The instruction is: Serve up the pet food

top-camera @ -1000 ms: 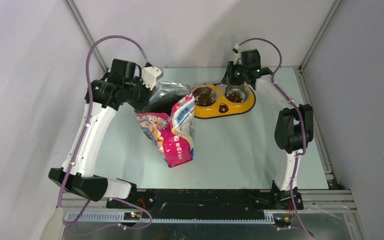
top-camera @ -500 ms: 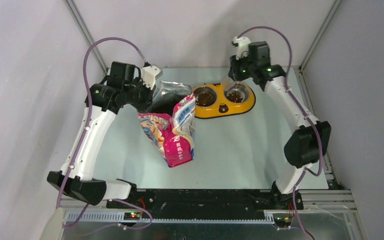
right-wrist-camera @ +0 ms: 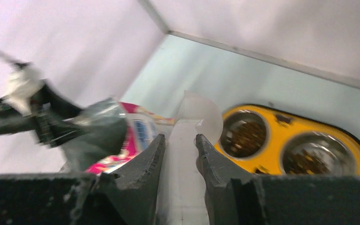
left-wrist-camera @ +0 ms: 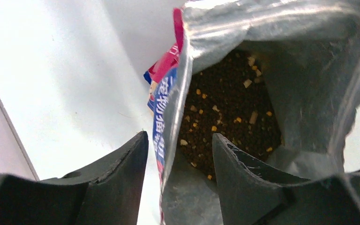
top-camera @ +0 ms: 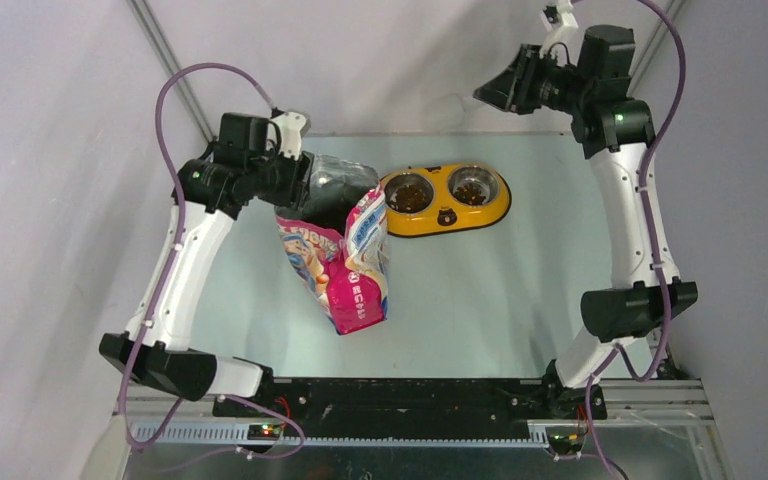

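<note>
The pink-and-blue cat food bag (top-camera: 345, 260) stands open at centre left. Brown kibble (left-wrist-camera: 229, 108) fills its silver-lined inside. My left gripper (left-wrist-camera: 180, 145) is open. Its jaws straddle the bag's rim (left-wrist-camera: 171, 140), with a gap showing beside the left finger (left-wrist-camera: 122, 164). My right gripper (right-wrist-camera: 180, 140) is shut on the handle of the clear scoop (right-wrist-camera: 199, 115), which looks empty. It is raised high at the back right (top-camera: 495, 92), above and behind the yellow double bowl (top-camera: 446, 216). Both steel cups hold kibble (top-camera: 409, 194).
The bowl also shows in the right wrist view (right-wrist-camera: 267, 112), below and right of the scoop. Grey walls and metal frame posts close in the back and sides. The left arm (top-camera: 185, 260) leans over the table's left part.
My right arm has lifted from over the bowl, up and to the back right, with the scoop. The left wrist has shifted slightly left at the bag's mouth.
</note>
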### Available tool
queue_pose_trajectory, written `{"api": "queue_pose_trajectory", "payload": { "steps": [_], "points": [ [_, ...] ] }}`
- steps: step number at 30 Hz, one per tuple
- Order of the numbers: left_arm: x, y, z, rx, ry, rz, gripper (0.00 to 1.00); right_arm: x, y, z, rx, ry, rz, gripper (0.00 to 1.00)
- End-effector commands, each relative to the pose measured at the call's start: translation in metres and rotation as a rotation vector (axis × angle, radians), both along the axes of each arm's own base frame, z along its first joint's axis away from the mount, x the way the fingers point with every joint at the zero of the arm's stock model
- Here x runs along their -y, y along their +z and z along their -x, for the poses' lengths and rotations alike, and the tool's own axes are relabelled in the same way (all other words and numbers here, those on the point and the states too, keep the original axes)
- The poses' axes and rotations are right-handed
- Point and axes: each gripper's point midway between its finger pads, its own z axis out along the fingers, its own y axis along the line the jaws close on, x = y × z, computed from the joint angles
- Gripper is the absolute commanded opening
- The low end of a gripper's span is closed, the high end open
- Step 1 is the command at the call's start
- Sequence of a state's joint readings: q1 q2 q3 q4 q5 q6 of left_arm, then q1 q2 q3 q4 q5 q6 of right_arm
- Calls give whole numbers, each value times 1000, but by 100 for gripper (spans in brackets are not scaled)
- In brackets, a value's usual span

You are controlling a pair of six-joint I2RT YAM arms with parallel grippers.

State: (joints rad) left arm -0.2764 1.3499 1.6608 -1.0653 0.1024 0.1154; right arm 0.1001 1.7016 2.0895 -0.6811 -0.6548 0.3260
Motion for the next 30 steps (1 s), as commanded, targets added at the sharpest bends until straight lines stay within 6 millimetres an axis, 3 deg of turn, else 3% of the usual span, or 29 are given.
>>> {"api": "queue_pose_trajectory", "payload": {
  "steps": [1, 2, 5, 8, 11, 13, 19, 30],
  "points": [
    [-6, 20, -23, 66, 99, 24, 56, -64, 64, 50, 114, 234, -106, 0],
    [-6, 17, -24, 56, 99, 26, 51, -84, 66, 60, 128, 294, -104, 0],
    [-3, 14, -26, 39, 101, 48, 39, -118, 73, 84, 196, 395, -74, 0],
    [-1, 11, -27, 17, 94, 72, 22, -154, 58, 103, 211, 495, -27, 0],
    [3, 9, -28, 0, 83, 94, 6, -176, 40, 109, 199, 549, 11, 0],
    [8, 12, -28, 5, 71, 119, 1, -195, 26, 117, 200, 591, 59, 0],
    [27, 27, -26, 2, 30, 225, 0, -221, -22, 118, 131, 582, 216, 0],
    [43, 30, -24, -30, -1, 316, 0, -240, -85, 84, 135, 403, 479, 0]
  ]
}}
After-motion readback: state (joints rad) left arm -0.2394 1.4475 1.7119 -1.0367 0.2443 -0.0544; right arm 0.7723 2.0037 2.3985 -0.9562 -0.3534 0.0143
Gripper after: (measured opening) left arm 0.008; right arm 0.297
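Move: The pet food bag's open mouth lies about 27 cm left of the scoop-holding right hand, 12 cm back and 16 cm below. The left bowl is some 12 cm left, 3 cm ahead and 40 below; the right bowl is 1 cm right, 4 ahead, equally low. The left hand's open fingers straddle the bag's left rim, about 2 cm ahead, 1 right and 2 below; the mouth's middle is level with it, 6 cm right and 4 below. Right arcs the scoop some 25 cm left and back, then down into the bag mouth; left pinches its rim. ##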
